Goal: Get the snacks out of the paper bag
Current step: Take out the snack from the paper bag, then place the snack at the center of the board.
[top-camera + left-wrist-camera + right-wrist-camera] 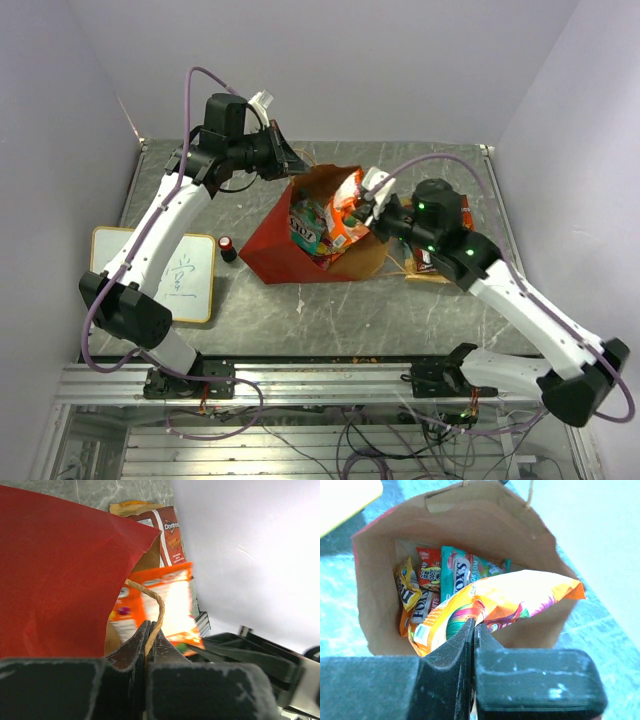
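Note:
The red paper bag [275,245] lies mid-table with its brown mouth open toward the right. My left gripper [290,160] is shut on its cord handle [156,607] at the far rim. My right gripper [378,203] is shut on the large orange chip bag [495,602], which sticks out of the mouth, also seen from above [350,215]. Deeper inside lie a red packet [429,569], a teal packet [462,567] and a small yellow packet [406,585]. A red Doritos bag [167,535] lies on the table to the right of the paper bag.
A yellow-framed whiteboard [170,272] lies at the left. A small red-and-black cylinder [228,248] stands between it and the bag. Packets [428,265] lie on the table under my right arm. Walls close in the back and both sides.

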Controlling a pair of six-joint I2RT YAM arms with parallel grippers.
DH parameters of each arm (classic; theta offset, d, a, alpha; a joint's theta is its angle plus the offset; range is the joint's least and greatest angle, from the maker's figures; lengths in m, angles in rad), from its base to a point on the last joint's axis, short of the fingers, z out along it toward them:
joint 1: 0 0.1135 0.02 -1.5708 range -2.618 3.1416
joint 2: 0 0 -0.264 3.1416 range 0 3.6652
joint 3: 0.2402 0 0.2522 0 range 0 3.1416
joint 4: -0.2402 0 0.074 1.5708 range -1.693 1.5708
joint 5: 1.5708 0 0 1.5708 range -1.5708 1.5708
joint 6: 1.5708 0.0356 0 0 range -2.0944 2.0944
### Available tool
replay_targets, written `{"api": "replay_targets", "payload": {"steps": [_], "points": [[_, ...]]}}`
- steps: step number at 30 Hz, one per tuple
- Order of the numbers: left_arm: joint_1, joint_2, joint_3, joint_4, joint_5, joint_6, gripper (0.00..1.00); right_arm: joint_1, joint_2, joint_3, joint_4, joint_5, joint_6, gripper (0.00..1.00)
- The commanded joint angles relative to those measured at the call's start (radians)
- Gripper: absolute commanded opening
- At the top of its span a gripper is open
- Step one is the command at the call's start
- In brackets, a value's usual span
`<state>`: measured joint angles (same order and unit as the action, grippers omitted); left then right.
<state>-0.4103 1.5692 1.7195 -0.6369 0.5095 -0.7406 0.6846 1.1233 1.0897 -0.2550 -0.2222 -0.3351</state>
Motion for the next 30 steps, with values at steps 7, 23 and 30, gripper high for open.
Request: {"api": "replay_targets", "payload": {"steps": [7, 23, 30], "points": [[-0.008, -0.010, 0.019, -0.002, 0.025, 0.029, 0.07, 0.000, -0.221, 0.203, -0.270, 0.334, 0.065, 0.00], [-0.008, -0.060, -0.022, 0.002, 0.032, 0.023, 0.07, -0.071, -0.116, 0.132, -0.258, 1.134, 0.617, 0.00], [-0.008, -0.070, -0.025, 0.006, 0.025, 0.011, 0.07, -0.389, -0.019, 0.033, -0.207, 0.910, 0.806, 0.00]]}}
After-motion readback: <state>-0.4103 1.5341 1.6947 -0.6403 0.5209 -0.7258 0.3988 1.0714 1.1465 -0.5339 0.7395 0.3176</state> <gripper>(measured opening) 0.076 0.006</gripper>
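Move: The orange snack is already pinched in the right hand at the mouth of the paper bag. The flat stack with the Doritos packet, where it is being taken, lies about 22 cm to that hand's right, 5 cm farther out and some 26 cm below. The paper bag is roughly 10 cm to its left, 5 cm ahead and 18 cm lower. From the left hand, the stack is about 36 cm right, level, 32 cm below. The orange snack, still pinched in the shut right fingers, is carried away from the paper bag towards the stack: up some 12 cm and rightward with a slight draw back, then on right, forward and down again, about 24 cm to the right overall. The wrist swings roughly 80 degrees clockwise on the way. The left hand keeps its pinch on the bag's handle. ##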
